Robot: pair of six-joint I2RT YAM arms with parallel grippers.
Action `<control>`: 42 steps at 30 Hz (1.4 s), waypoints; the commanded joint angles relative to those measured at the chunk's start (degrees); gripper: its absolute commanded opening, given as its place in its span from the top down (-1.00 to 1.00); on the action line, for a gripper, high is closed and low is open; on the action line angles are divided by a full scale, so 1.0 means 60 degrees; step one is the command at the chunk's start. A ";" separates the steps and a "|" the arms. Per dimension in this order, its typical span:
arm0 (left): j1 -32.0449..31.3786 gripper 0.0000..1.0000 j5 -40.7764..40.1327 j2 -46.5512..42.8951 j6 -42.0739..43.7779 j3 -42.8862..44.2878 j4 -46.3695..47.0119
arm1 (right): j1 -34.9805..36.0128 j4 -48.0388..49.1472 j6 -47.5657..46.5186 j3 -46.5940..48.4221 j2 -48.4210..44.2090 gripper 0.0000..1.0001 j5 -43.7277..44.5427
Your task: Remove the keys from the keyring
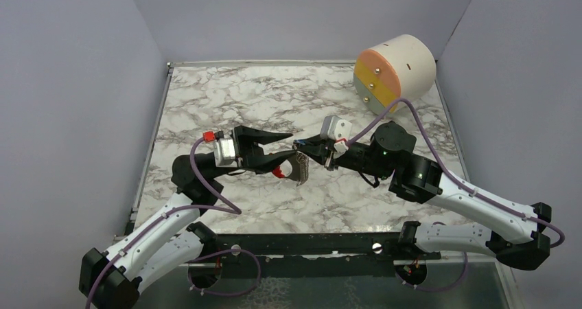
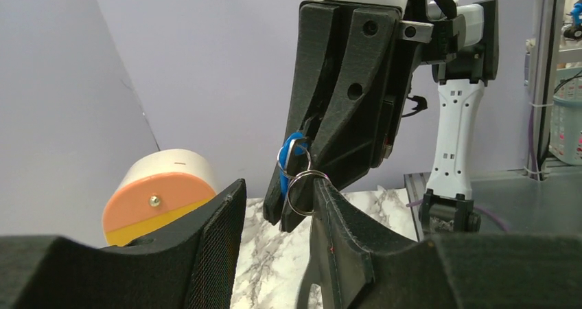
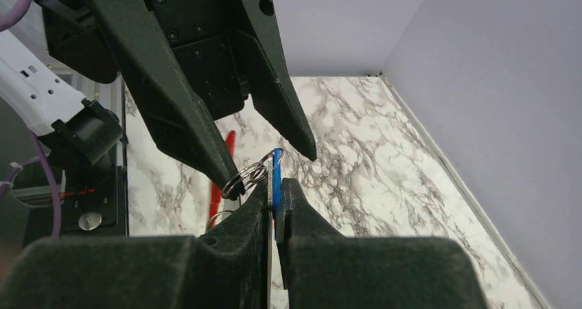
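My right gripper (image 1: 303, 148) is shut on the small blue key (image 3: 276, 175), held edge-on between its pads; the key also shows in the left wrist view (image 2: 291, 159). Silvery split rings (image 3: 248, 177) link the key to the tip of one finger of my left gripper (image 1: 291, 146), which is open, and the ring (image 2: 306, 192) is hooked over that fingertip (image 2: 322, 185). The grey ridged keyring band (image 1: 300, 168) with its red part (image 1: 278, 173) hangs just below where the grippers meet, above the table. The red part shows in the right wrist view (image 3: 221, 168).
A big cream cylinder (image 1: 401, 69) with an orange and yellow face lies at the back right; it also shows in the left wrist view (image 2: 161, 192). Marble tabletop (image 1: 226, 103) with lilac walls on three sides. A black rail (image 1: 309, 244) runs along the near edge.
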 commanded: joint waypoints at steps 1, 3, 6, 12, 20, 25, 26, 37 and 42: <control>-0.0124 0.13 0.0403 0.0005 -0.0199 0.0103 0.0352 | 0.0057 0.0558 0.0043 0.0103 -0.0018 0.98 -0.0012; -0.0154 0.15 0.0373 0.0028 -0.0178 0.0078 0.0355 | 0.0058 0.0551 0.0043 0.0121 0.0000 0.98 -0.0050; -0.0176 0.22 0.0243 0.0055 -0.0092 0.0089 0.0372 | 0.0054 0.0532 0.0058 0.0123 0.0008 0.98 -0.0042; -0.0206 0.38 0.0133 0.0260 -0.0096 0.0302 0.0432 | 0.0058 0.0551 0.0073 0.0133 0.0019 0.98 -0.0014; -0.0226 0.96 -0.0124 0.0194 -0.0025 0.0245 0.0429 | 0.0054 0.0547 0.0058 0.0103 0.0036 0.98 0.0009; -0.0221 1.00 -0.0195 -0.0060 0.0087 0.0135 0.0300 | 0.0058 0.0579 0.0016 0.0018 -0.0105 0.98 0.0074; -0.0221 1.00 -0.0209 -0.0086 0.0106 0.0119 0.0268 | 0.0058 0.0610 0.0001 -0.0011 -0.0155 0.98 0.0107; -0.0221 1.00 -0.0437 -0.0133 0.0257 0.0223 -0.0127 | 0.0057 0.0599 -0.0179 -0.0064 -0.0676 0.98 0.0561; -0.0221 1.00 -0.0987 -0.0241 0.0392 0.0211 -0.0199 | 0.0054 0.0587 -0.0193 -0.0137 -0.0858 0.98 0.0558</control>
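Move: About 2 cm back and 2 cm to the right of the left hand point, roughly level, the keyring sits against that hand's rear fingertip, its fingers still parted. The key with the blue head is about 1 cm back, 3 cm to the right and 1 cm above; the coiled band hangs some 3 cm back, 1 cm right and 5 cm below. From the right hand, shut on the key, the keyring lies roughly 2 cm left and 1 cm back. Closing from nearly half open to shut, the left fingers pinch the keyring near its edge after edging about half a centimetre right and down towards it; the hand then rises by less than 1 cm. The right hand keeps its grip on the key, shifts half a centimetre forward and up, and at the end draws about 1 cm to its right, away from the left fingertips. ##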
